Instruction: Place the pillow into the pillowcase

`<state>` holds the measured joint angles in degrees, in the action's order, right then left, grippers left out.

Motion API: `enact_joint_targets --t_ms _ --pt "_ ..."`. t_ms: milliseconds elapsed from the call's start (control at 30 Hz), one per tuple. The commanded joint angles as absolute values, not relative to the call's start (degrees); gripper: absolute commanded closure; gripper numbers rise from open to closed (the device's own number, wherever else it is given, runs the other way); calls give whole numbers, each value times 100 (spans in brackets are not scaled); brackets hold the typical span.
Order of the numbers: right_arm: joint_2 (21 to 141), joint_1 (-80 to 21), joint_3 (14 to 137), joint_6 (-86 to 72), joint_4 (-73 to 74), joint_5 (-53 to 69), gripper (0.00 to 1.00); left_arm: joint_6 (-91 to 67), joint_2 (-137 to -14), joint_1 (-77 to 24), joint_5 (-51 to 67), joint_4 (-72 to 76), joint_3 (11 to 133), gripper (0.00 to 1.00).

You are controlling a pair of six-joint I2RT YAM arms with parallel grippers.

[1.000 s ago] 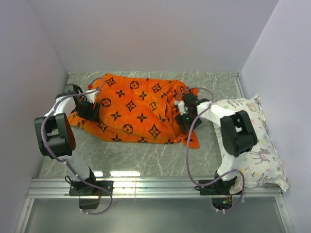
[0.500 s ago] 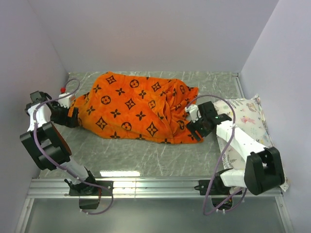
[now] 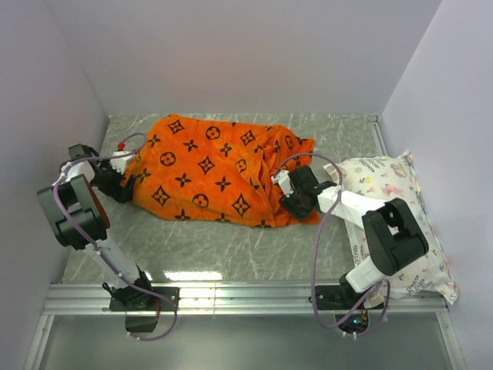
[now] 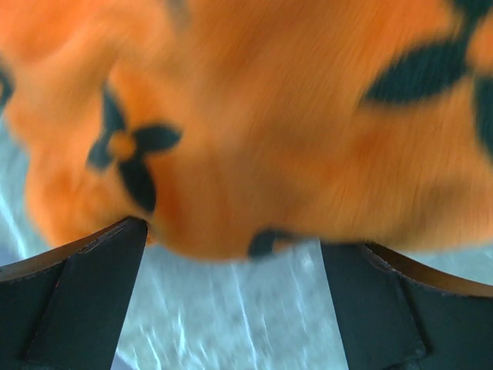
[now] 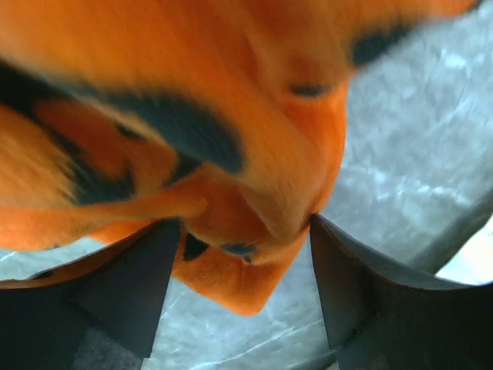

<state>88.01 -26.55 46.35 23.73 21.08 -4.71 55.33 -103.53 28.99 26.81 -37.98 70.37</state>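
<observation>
The orange pillowcase [image 3: 208, 169] with black marks lies bulged across the middle of the table. No plain white pillow shows in any view. My left gripper [image 3: 122, 183] is at the case's left end. In the left wrist view its jaws [image 4: 233, 254] stand wide apart over bare table, with the blurred orange fabric [image 4: 269, 116] just beyond the tips. My right gripper [image 3: 296, 202] is at the case's near right corner. In the right wrist view it [image 5: 245, 231] is open, with a fold of orange fabric [image 5: 231, 270] hanging between the fingers and touching the right one.
A white pillow printed with deer and plants [image 3: 393, 208] lies along the right wall, close to my right arm. The grey marble table [image 3: 231, 247] is walled at the left, back and right. A metal rail runs along the near edge.
The case stayed bulged and about where it was. My left gripper swung out to the left wall and has come back to the case's end. My right gripper moved right and has come back to its corner.
</observation>
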Motion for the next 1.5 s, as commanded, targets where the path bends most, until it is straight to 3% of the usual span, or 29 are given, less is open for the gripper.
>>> enact_joint_targets --t_ms 0,33,67,100,133,167,200,233,400,600,733,867,1033,1233,1467 --pt "9175 -2751 4842 2390 1933 -562 40 5959 -10590 2505 2496 -3323 6952 1" --pt "9167 -2751 4843 2408 1934 -684 56 5959 -10678 2444 2470 -3331 6952 2" --pt "9123 -2742 4834 2478 1960 -651 81 5950 -10714 2365 2452 -3435 6978 8" --pt "9062 -2751 4843 2505 2047 -555 95 5872 -10740 2347 2487 -3541 7022 33" --pt "8879 -2707 4851 2444 2257 -406 100 5810 -10732 2364 2557 -3690 7179 51" --pt "8712 -2655 4860 2417 2372 -239 100 5557 -10688 2434 2671 -3874 7268 85" --pt "8519 -2567 4886 2365 2451 -116 100 5459 -10618 2522 2776 -3980 7373 96" --pt "8064 -2471 4904 2260 2617 164 100 5362 -10461 2636 2882 -4068 7592 99" --pt "6848 -1258 5316 2337 3216 755 100 5483 -10204 3681 3629 -5350 8759 100" --pt "6021 -1011 5694 2225 3586 1379 100 5591 -9573 3920 3954 -5968 8886 100" --pt "6003 -835 6422 1768 3463 1608 100 4261 -9361 3955 4813 -5803 9359 100" --pt "6310 -72 8711 1284 3516 2126 100 2014 -8887 4078 5307 -4556 10168 100" --pt "6206 211 10326 1204 3630 1848 100 258 -7982 4419 5019 -3350 11258 100" --pt "5274 211 9520 1432 2850 1064 100 44 -6725 4579 4518 -2129 10400 100" --pt "5835 211 8570 1538 2602 932 100 456 -6855 4290 4422 -2100 9493 100"
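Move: The pillowcase's left corner lies just under the open left fingers, about 1 cm ahead, 2 cm right and 2 cm down; its near right corner is about 1 cm ahead, 1 cm left and 1 cm down from the right hand. The pillowcase's body centres some 4 cm ahead and 30 cm right of the left hand. From the right hand, the floral pillow's middle lies roughly 34 cm right and 5 cm back. The pillowcase's two corners are pinched as both grippers close, the left after a dip of about 2 cm down and to the right, the right almost on the spot. Then both hands hoist them steeply, some 50 cm up, keeping hold, the wrists tipping up over 60 degrees from pointing down to roughly forward; high up the left draws back and right, the right mainly rightwards. ##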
